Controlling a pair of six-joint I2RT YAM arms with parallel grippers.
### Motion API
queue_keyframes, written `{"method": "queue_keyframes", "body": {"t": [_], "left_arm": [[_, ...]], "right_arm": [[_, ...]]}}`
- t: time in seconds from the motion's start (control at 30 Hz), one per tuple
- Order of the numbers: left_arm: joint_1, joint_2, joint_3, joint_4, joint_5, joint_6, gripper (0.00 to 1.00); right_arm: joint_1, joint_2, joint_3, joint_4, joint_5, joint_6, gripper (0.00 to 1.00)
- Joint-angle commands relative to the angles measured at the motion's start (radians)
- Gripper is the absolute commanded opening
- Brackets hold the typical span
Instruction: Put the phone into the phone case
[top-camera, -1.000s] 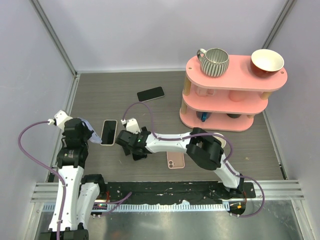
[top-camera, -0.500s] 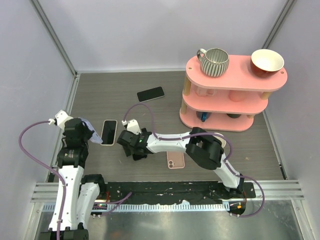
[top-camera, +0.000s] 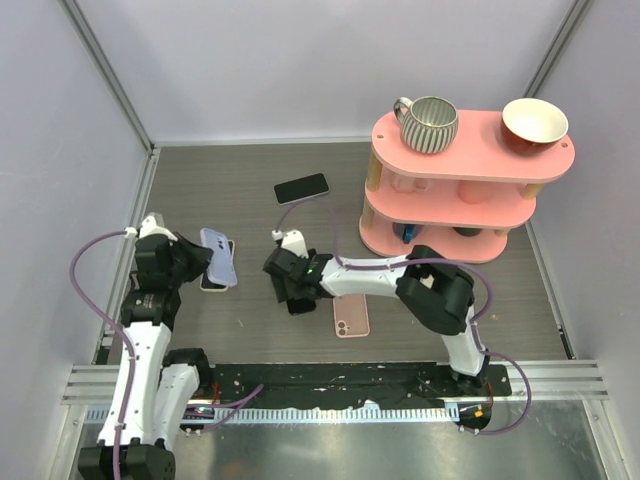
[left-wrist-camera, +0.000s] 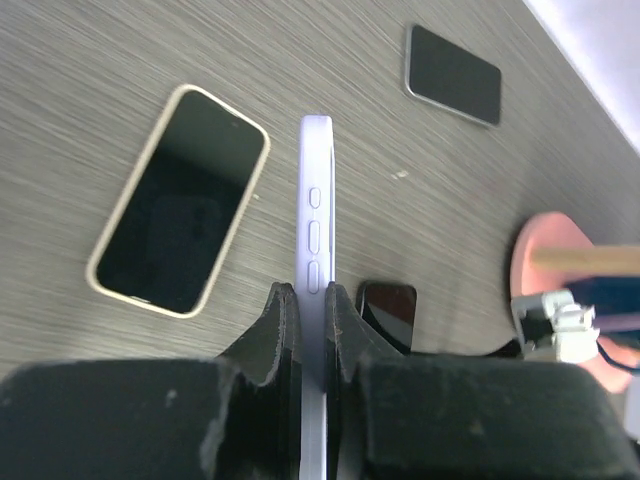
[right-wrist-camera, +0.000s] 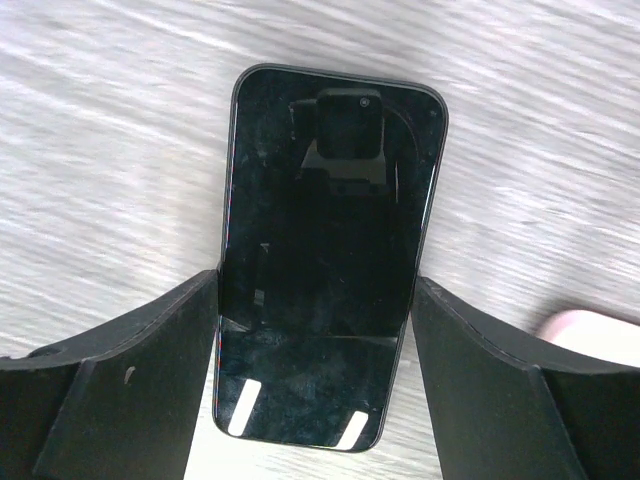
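My left gripper (left-wrist-camera: 305, 290) is shut on the lower end of a lavender phone case (left-wrist-camera: 317, 220), held edge-on above the table. In the top view the case (top-camera: 219, 256) hangs over a beige-rimmed phone (left-wrist-camera: 180, 213). My right gripper (right-wrist-camera: 316, 280) is low over the table, its fingers pressed against both long edges of a black phone (right-wrist-camera: 325, 250) that lies screen up. From above, that gripper (top-camera: 290, 288) hides most of this phone. The two grippers are a short way apart, the case to the left of the phone.
A pink phone (top-camera: 350, 316) lies face down just right of my right gripper. Another black phone (top-camera: 301, 188) rests farther back. The pink tiered shelf (top-camera: 470, 150) at the back right carries a striped mug (top-camera: 430, 123) and a red bowl (top-camera: 534, 124).
My left arm has swung the case right, over the beige-rimmed phone. My right gripper has slid to the right and its jaws have narrowed onto the black phone.
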Motion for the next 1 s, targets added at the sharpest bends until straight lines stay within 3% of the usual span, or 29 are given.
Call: {"method": "queue_keyframes", "body": {"t": [0.0, 0.3, 0.6, 0.67, 0.7, 0.77, 0.9, 0.97], "left_arm": [[0.002, 0.028, -0.067, 0.154, 0.241, -0.081, 0.00], [-0.055, 0.157, -0.281, 0.392, 0.337, -0.211, 0.00], [-0.363, 0.235, -0.365, 0.502, 0.053, -0.393, 0.02], [-0.386, 0.264, -0.378, 0.509, 0.024, -0.438, 0.11], [-0.388, 0.269, -0.387, 0.506, 0.018, -0.470, 0.21], [-0.392, 0.264, -0.394, 0.492, 0.004, -0.500, 0.33], [-0.400, 0.220, -0.381, 0.344, -0.098, -0.550, 0.59], [-0.400, 0.157, -0.369, 0.303, -0.128, -0.547, 0.65]], "right_arm": [[-0.055, -0.156, -0.091, 0.037, -0.045, -0.021, 0.52], [-0.077, -0.285, -0.133, 0.057, -0.088, -0.034, 0.45], [-0.085, -0.392, -0.170, 0.058, -0.084, 0.006, 0.44], [-0.088, -0.400, -0.176, 0.060, -0.084, 0.015, 0.43], [-0.089, -0.406, -0.179, 0.058, -0.082, 0.021, 0.43], [-0.091, -0.406, -0.180, 0.061, -0.081, 0.034, 0.43], [-0.092, -0.400, -0.183, 0.074, -0.066, 0.055, 0.43], [-0.092, -0.391, -0.180, 0.074, -0.064, 0.075, 0.42]]}}
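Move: The lavender phone case, already pinched in the left hand, is bound for the wood some 17 cm to that hand's right, 4 cm back and 17 cm down; the white-cased phone lies about 4 cm ahead, 2 cm right and equally low. From the right hand, which already grips the black phone, that spot is roughly 3 cm left, 2 cm back and 2 cm below, and the pink case 13 cm right, 5 cm back. The lavender case is carried down and right by the left hand, about 14 cm lower and 11 cm over, drawing back slightly as the wrist tips down; near the table the fingers open and let go. The black phone stays gripped while the right hand first slides right off the spot, then lifts about 8 cm, its left side tilting up. ##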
